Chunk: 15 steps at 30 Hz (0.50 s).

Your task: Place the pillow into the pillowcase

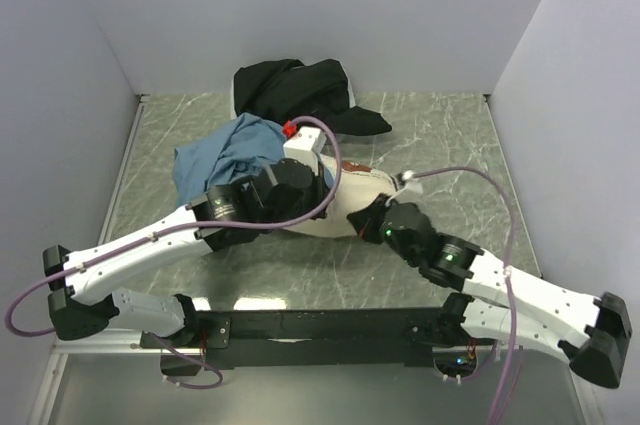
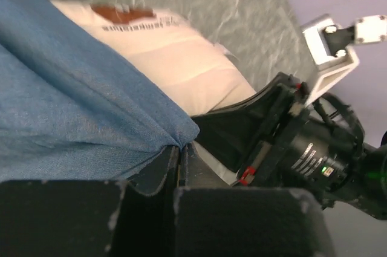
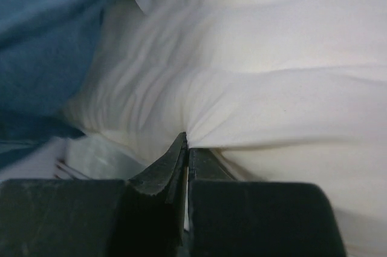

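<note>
The slate-blue pillowcase [image 1: 222, 157] lies bunched at the middle left of the table, over the left end of the cream pillow [image 1: 358, 193]. My left gripper [image 1: 316, 195] is shut on the pillowcase's edge. In the left wrist view the blue fabric [image 2: 72, 100] folds into the closed fingertips [image 2: 181, 147], with the pillow [image 2: 175, 57] and its brown label behind. My right gripper [image 1: 364, 217] is shut on the pillow's near edge. In the right wrist view cream fabric [image 3: 272, 57] puckers into the tips [image 3: 186, 140], and the pillowcase [image 3: 42, 39] shows at the left.
A black cloth [image 1: 300, 90] lies heaped at the back of the table against the wall. Grey walls close in the left, back and right. The right arm's wrist [image 2: 302, 148] sits close beside my left gripper.
</note>
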Available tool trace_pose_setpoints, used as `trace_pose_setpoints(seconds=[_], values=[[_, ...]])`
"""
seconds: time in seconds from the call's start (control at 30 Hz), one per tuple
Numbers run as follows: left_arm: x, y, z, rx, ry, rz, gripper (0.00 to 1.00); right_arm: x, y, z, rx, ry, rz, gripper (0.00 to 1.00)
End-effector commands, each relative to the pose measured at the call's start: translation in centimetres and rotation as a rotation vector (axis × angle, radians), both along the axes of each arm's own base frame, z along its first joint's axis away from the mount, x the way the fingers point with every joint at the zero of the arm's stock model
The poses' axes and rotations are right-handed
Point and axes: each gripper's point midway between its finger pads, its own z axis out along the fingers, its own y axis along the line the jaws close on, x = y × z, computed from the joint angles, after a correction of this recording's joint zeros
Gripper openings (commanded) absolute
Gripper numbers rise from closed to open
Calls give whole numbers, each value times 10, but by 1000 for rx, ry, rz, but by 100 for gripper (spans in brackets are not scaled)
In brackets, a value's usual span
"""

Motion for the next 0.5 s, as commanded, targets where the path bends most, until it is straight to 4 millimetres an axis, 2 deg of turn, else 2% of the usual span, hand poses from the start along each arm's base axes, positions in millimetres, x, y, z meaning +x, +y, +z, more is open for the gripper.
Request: trace_pose_setpoints(seconds=[0.0, 0.03, 0.07, 0.13, 0.17, 0.2, 0.23, 0.3, 0.33, 0.37, 0.4, 0.43, 0.47], values=[[-9, -29, 10, -154, 48, -21, 1, -13, 34, 26, 30, -47, 84, 0], [-6, -24, 7, -122, 45, 4, 1, -21, 37, 28, 3, -51, 105, 0], [-4, -25, 13, -120, 42, 9, 1, -19, 36, 47, 7, -86, 91, 0], [1, -22, 18, -94, 22, 30, 2, -22, 33, 62, 4, -105, 97, 0], [5, -23, 29, -108, 10, 34, 4, -23, 30, 86, 33, -141, 100, 0], [6, -24, 36, -119, 6, 31, 4, -25, 29, 97, 45, -152, 110, 0], [6, -25, 41, -119, 7, 9, 5, -27, 27, 120, 73, -175, 114, 0], [17, -25, 67, -156, -11, 18, 4, -34, 27, 143, 94, -206, 156, 0], [20, -25, 75, -159, -18, 17, 4, -38, 26, 165, 123, -228, 172, 0], [28, -22, 92, -180, -28, 24, 4, -39, 29, 174, 126, -241, 191, 0], [32, -19, 99, -186, -33, 29, 4, -44, 33, 183, 138, -250, 226, 0], [37, -17, 105, -193, -41, 38, 4, -48, 32, 206, 161, -274, 242, 0], [48, -12, 111, -207, -45, 54, 5, -48, 37, 210, 152, -278, 262, 0]])
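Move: The left gripper, holding the pillowcase by its rim, has the pillow's middle about 8 cm ahead, level sideways and some 18 cm below. The basket with the black cloth lies about 36 cm ahead of it, 10 cm left and 27 cm down. From the right gripper, which holds the pillow's near side, the pillowcase's middle is roughly 14 cm ahead, 26 cm left and 11 cm lower; the pillow's middle is 7 cm ahead, 4 cm left and 7 cm down. Shake pillow and pillowcase with both grippers kept shut. Dip the right gripper about 4 cm while drawing it back and a little left, then whip it up some 15 cm, pulling the pillow's near side up. Dip the left with it, then raise its pinched rim about 8 cm and carry it forward towards the basket. ##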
